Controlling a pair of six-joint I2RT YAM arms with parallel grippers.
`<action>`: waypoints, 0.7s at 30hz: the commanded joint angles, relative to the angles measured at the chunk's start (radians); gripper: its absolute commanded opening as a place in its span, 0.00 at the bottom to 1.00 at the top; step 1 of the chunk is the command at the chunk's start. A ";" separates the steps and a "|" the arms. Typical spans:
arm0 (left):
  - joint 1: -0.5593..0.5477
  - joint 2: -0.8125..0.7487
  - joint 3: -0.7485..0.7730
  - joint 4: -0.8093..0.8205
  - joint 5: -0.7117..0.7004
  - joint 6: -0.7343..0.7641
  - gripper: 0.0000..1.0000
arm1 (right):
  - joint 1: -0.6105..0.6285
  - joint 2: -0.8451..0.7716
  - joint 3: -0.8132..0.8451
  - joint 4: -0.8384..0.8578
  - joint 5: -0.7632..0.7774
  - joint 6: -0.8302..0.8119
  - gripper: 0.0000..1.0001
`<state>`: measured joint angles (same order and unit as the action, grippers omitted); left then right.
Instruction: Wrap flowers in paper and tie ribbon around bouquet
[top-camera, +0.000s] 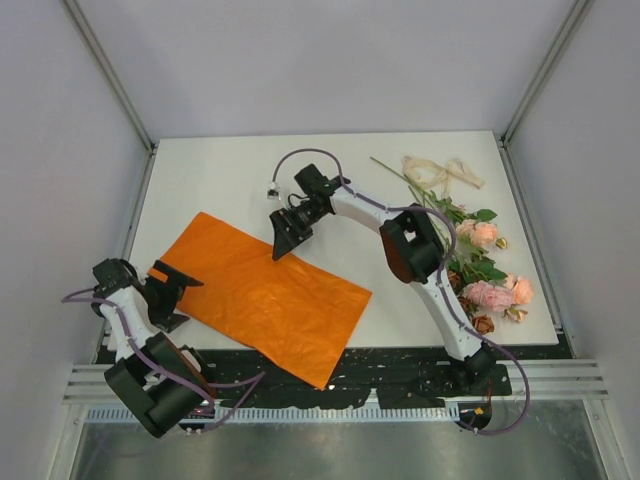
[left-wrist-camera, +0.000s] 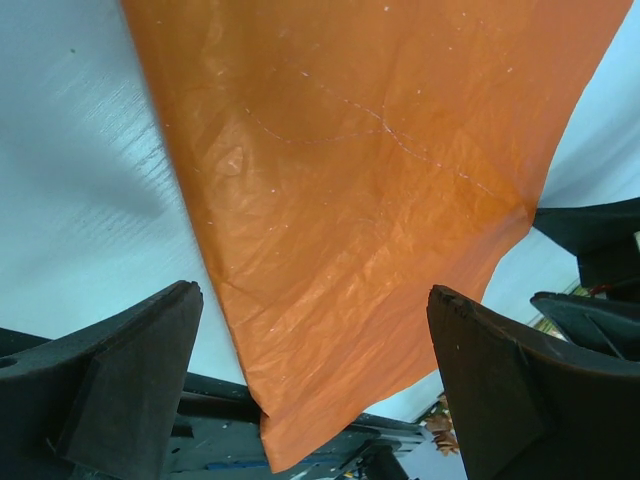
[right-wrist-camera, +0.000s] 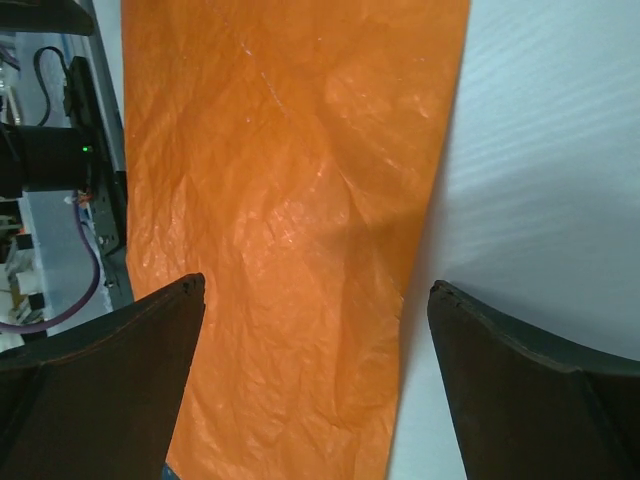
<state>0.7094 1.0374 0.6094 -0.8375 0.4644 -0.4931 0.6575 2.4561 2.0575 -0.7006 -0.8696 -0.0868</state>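
Observation:
The orange paper (top-camera: 265, 295) lies flat and slanted on the white table (top-camera: 230, 170), its near corner hanging over the front edge. My left gripper (top-camera: 180, 300) stands open at the sheet's left corner, with the paper (left-wrist-camera: 380, 180) below its spread fingers (left-wrist-camera: 312, 292) and nothing held. My right gripper (top-camera: 288, 240) hovers open over the far edge, and the paper (right-wrist-camera: 290, 150) fills the space under its jaws (right-wrist-camera: 315, 285). The flowers (top-camera: 480, 270) lie loose at the right. The cream ribbon (top-camera: 440, 172) sits bunched at the back right. The bouquet is not yet wrapped.
A black strip with cables (top-camera: 400, 370) runs along the near edge by the arm bases. Grey enclosure walls and metal posts (top-camera: 110, 75) close in the left, right and back sides. The flower stems reach toward the ribbon.

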 joint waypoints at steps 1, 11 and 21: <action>0.002 0.039 -0.019 0.095 -0.004 -0.065 1.00 | 0.011 0.056 0.030 0.065 -0.127 0.125 0.93; -0.030 0.050 -0.043 0.140 -0.009 -0.084 1.00 | 0.001 0.081 -0.033 0.257 -0.241 0.356 0.35; -0.039 0.039 -0.050 0.152 0.000 -0.084 1.00 | -0.009 0.035 -0.132 0.524 -0.335 0.606 0.18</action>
<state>0.6785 1.1015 0.5655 -0.7223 0.4599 -0.5694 0.6456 2.5523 1.9965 -0.3527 -1.1294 0.3634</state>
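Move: The right hand, open, straddles the orange paper's far long edge about midway along it; the spot it will grip lies about 2 cm back, 2 cm left and 2 cm below. The paper's middle is some 14 cm back and 3 cm left of this hand, the flowers roughly 38 cm to its right and level. From the left hand, that edge spot lies about 12 cm ahead and 18 cm right, the paper's middle 16 cm right and level, both about 3 cm lower. The right hand slides about 3 cm back and left onto the paper's far edge, dips some 2 cm as its wide-open fingers shut and pinch the edge, then eases back up by about as much and slightly forward and left, the wrist turning some 20 degrees so the fingers point flatter and more back towards the base. The left hand, kept wide open, sinks nearly 2 cm and goes 1 cm forward onto the paper's left part, where one fingertip seems to come down on the sheet, and then stays there. ##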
